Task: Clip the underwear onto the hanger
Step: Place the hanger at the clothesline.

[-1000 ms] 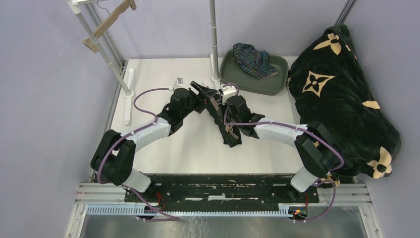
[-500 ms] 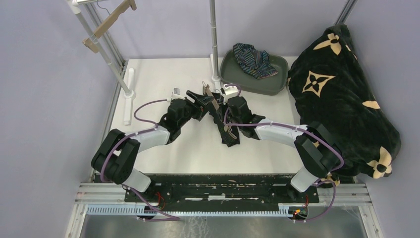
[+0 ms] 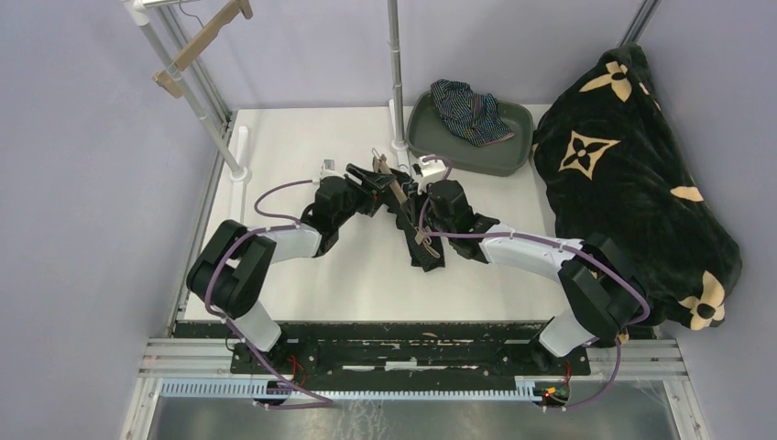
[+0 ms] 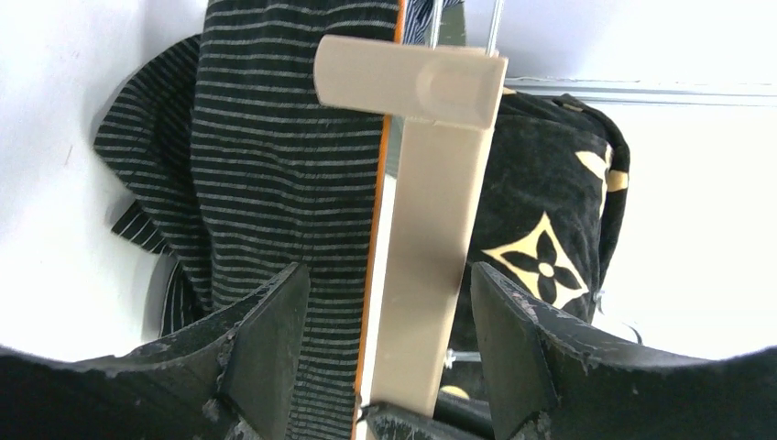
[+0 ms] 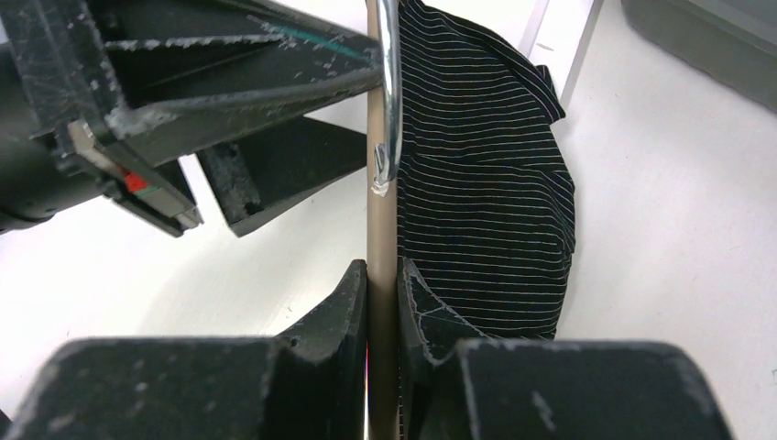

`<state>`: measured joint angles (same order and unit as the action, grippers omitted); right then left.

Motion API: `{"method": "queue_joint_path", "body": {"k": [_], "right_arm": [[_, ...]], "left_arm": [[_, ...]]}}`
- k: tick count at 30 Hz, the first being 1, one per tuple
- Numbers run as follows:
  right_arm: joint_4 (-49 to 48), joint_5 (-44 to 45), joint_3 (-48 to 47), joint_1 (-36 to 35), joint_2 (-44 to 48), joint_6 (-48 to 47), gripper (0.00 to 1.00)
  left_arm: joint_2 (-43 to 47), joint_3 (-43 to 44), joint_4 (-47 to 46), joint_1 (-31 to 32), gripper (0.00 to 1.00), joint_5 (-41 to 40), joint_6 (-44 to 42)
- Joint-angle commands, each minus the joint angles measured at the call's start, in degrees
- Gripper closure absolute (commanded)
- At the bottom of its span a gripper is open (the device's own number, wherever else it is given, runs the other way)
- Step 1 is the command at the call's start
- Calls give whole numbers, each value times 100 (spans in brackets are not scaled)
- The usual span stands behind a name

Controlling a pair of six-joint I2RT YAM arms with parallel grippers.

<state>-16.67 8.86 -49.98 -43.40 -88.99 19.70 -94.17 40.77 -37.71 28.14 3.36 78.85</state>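
The black pinstriped underwear [image 3: 424, 252] [image 5: 486, 202] hangs along a tan hanger [image 3: 397, 190] held above the table's middle. My right gripper [image 5: 382, 293] [image 3: 414, 203] is shut on the hanger's tan bar [image 5: 380, 229], below its metal hook [image 5: 390, 92]. My left gripper [image 4: 389, 353] [image 3: 378, 181] is open, its jaws straddling the hanger's tan clip arm [image 4: 440, 229] with gaps on both sides; the striped underwear [image 4: 275, 165] lies just left of the clip arm. A navy striped underwear [image 3: 472, 110] lies in the grey tray [image 3: 518, 151].
A big black blanket with tan flowers [image 3: 632, 174] fills the right side. A metal rack post [image 3: 397, 73] stands just behind the grippers. A second wooden hanger [image 3: 202, 46] hangs on the slanted rail at top left. A white bar [image 3: 238, 179] lies by the left edge.
The left arm has folded in and its gripper has moved slightly down onto the hanger's clip end, with its jaws narrowing. The right gripper has kept its hold on the hanger.
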Motion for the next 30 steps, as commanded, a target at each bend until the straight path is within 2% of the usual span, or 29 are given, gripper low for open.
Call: {"method": "queue_joint_path", "body": {"k": [1, 6, 9, 20, 22, 24, 25, 30], "right_arm": [[-434, -128, 9, -31, 264, 43, 99], [-439, -220, -18, -37, 206, 50, 99], [-434, -244, -30, -37, 184, 51, 99], [-101, -271, -314, -45, -87, 42, 99], [-71, -264, -335, -38, -84, 29, 92], [35, -254, -398, -42, -52, -3, 71], [133, -254, -439, -38, -40, -29, 64], [423, -98, -494, -39, 45, -186, 51]], "left_arm": [[-216, 361, -497, -37, 30, 161, 264], [-404, 506, -659, -40, 32, 264, 313], [-452, 552, -684, -44, 38, 280, 306], [-471, 559, -893, -41, 69, 348, 320], [-475, 569, -916, -42, 77, 360, 305], [-486, 579, -939, -57, 83, 394, 291], [-499, 587, -939, -70, 86, 423, 285], [-478, 571, -952, -188, 94, 534, 273]]}}
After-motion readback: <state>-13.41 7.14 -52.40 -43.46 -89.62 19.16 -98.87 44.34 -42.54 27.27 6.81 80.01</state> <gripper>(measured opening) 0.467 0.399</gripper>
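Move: Right at the left fingers, which stand open around it, the far half of the hanger lies about 1 cm ahead and 1 cm right; its far clip sits some 4 cm ahead and 2 cm left. The underwear hangs roughly 8 cm back, 5 cm right and 7 cm lower, and the centre pole stands about 10 cm ahead, 3 cm right. The right hand already pinches the bar near its middle, with that far half about 5 cm ahead and 4 cm left. Closing on the bar's upper and lower edges, the left hand first eases about 2 cm forward and to the right along its own reach, rising roughly 1 cm, then grips the far half. The right hand holds nearly still with its pinch on the bar until the left has hold, then starts opening its fingers around it. ##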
